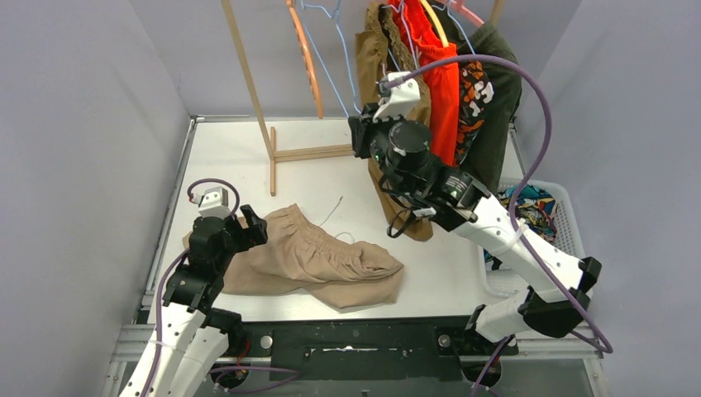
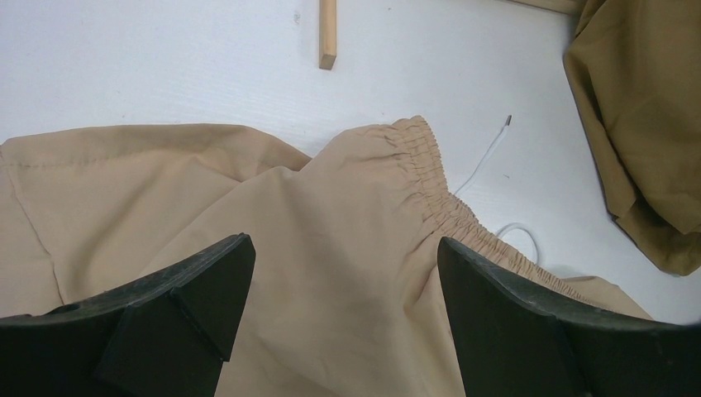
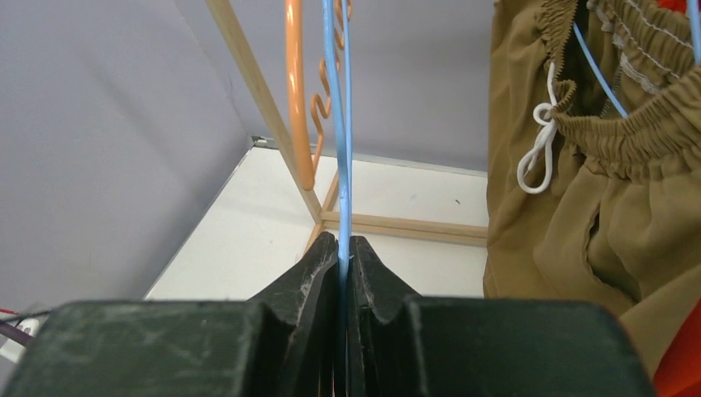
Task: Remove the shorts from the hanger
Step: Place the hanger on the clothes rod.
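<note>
Beige shorts point(image 1: 318, 258) lie crumpled on the white table; my left gripper point(image 1: 255, 227) hovers open just over their left part, with beige cloth point(image 2: 347, 207) under and between its fingers point(image 2: 207, 281) but not pinched. My right gripper point(image 1: 358, 134) is raised at the rack and shut on the thin wire of an empty blue hanger point(image 3: 335, 107). Right of it hang brown shorts point(image 3: 612, 223) with a white drawstring point(image 3: 537, 149), then orange-red shorts point(image 1: 434, 83), camouflage shorts point(image 1: 473, 99) and dark green shorts point(image 1: 500, 91).
An empty orange hanger point(image 1: 306, 50) hangs left of the blue one. The wooden rack's leg and foot point(image 1: 273, 157) stand at the back of the table. A white basket point(image 1: 572, 217) at the right holds comic-print shorts point(image 1: 529, 207).
</note>
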Controlling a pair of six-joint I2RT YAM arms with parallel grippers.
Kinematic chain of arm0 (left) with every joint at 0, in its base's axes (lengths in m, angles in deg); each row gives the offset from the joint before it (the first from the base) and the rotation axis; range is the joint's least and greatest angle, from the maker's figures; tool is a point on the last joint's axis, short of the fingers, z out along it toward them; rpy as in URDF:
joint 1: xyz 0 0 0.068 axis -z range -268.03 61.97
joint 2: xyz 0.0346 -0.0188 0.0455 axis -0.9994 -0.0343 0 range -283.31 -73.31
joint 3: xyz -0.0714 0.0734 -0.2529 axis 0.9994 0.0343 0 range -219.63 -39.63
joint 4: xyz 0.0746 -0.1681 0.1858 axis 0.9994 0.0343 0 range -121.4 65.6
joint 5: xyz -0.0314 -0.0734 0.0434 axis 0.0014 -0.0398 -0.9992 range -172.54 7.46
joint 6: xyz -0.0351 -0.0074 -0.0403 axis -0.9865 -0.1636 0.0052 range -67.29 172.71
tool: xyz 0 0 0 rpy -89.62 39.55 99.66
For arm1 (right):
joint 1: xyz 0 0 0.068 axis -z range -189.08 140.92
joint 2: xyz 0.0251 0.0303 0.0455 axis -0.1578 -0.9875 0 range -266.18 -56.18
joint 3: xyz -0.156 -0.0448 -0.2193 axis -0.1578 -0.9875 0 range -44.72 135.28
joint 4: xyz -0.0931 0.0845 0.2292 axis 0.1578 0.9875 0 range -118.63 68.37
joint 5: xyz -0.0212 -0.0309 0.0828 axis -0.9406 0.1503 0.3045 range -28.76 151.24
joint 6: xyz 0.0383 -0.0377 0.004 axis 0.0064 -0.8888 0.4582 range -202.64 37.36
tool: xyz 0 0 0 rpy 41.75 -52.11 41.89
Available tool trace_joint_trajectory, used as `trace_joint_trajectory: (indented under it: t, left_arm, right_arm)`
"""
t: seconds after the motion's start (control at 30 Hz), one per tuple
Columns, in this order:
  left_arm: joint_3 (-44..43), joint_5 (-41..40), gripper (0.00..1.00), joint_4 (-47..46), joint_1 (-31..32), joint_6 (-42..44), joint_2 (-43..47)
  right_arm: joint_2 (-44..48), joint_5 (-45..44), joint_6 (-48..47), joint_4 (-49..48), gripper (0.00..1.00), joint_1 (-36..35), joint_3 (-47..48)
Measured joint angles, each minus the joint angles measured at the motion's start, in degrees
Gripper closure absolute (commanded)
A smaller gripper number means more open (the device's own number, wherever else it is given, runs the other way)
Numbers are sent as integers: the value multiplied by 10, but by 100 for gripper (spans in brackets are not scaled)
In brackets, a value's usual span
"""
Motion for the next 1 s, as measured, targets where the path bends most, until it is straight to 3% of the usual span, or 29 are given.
trace_joint_trajectory:
  t: [0.23, 0.37, 0.87, 1.0]
  left_arm:
    - [0, -5, 18, 0, 0, -2, 0]
    - [0, -6, 18, 0, 0, -3, 0]
    - [0, -6, 18, 0, 0, -3, -3]
    - [0, -6, 18, 0, -1, -3, -5]
  right_arm:
    - [-136, 22, -10, 124, 100, 16, 199]
    - [-191, 26, -10, 174, 100, 26, 262]
    - [-195, 24, -16, 183, 100, 33, 267]
    - [-169, 26, -14, 157, 100, 33, 223]
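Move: The right hand grips the lower wire of the empty blue hanger. The clothes rod's free stretch is about 20 cm ahead, 5 cm left and 15 cm above it. The orange hanger's near end is some 6 cm left and 2 cm ahead, at about hand height; the brown shorts hang roughly 8 cm ahead, 7 cm right and 8 cm lower. From the left hand that rod stretch is about 27 cm ahead, 15 cm right and 43 cm up. Still pinching the blue hanger by its lower wire, the right hand carries it about 5 cm forward and 4 cm left towards the clothes rod, between the orange hanger and the brown shorts, first rising about 1 cm and then dipping some 3 cm to bring the hook down at the rod. Along the way the hand rolls about 10 degrees, left side down, and tips its fingers slightly downward, then stays nearly in place with its grip kept shut. ##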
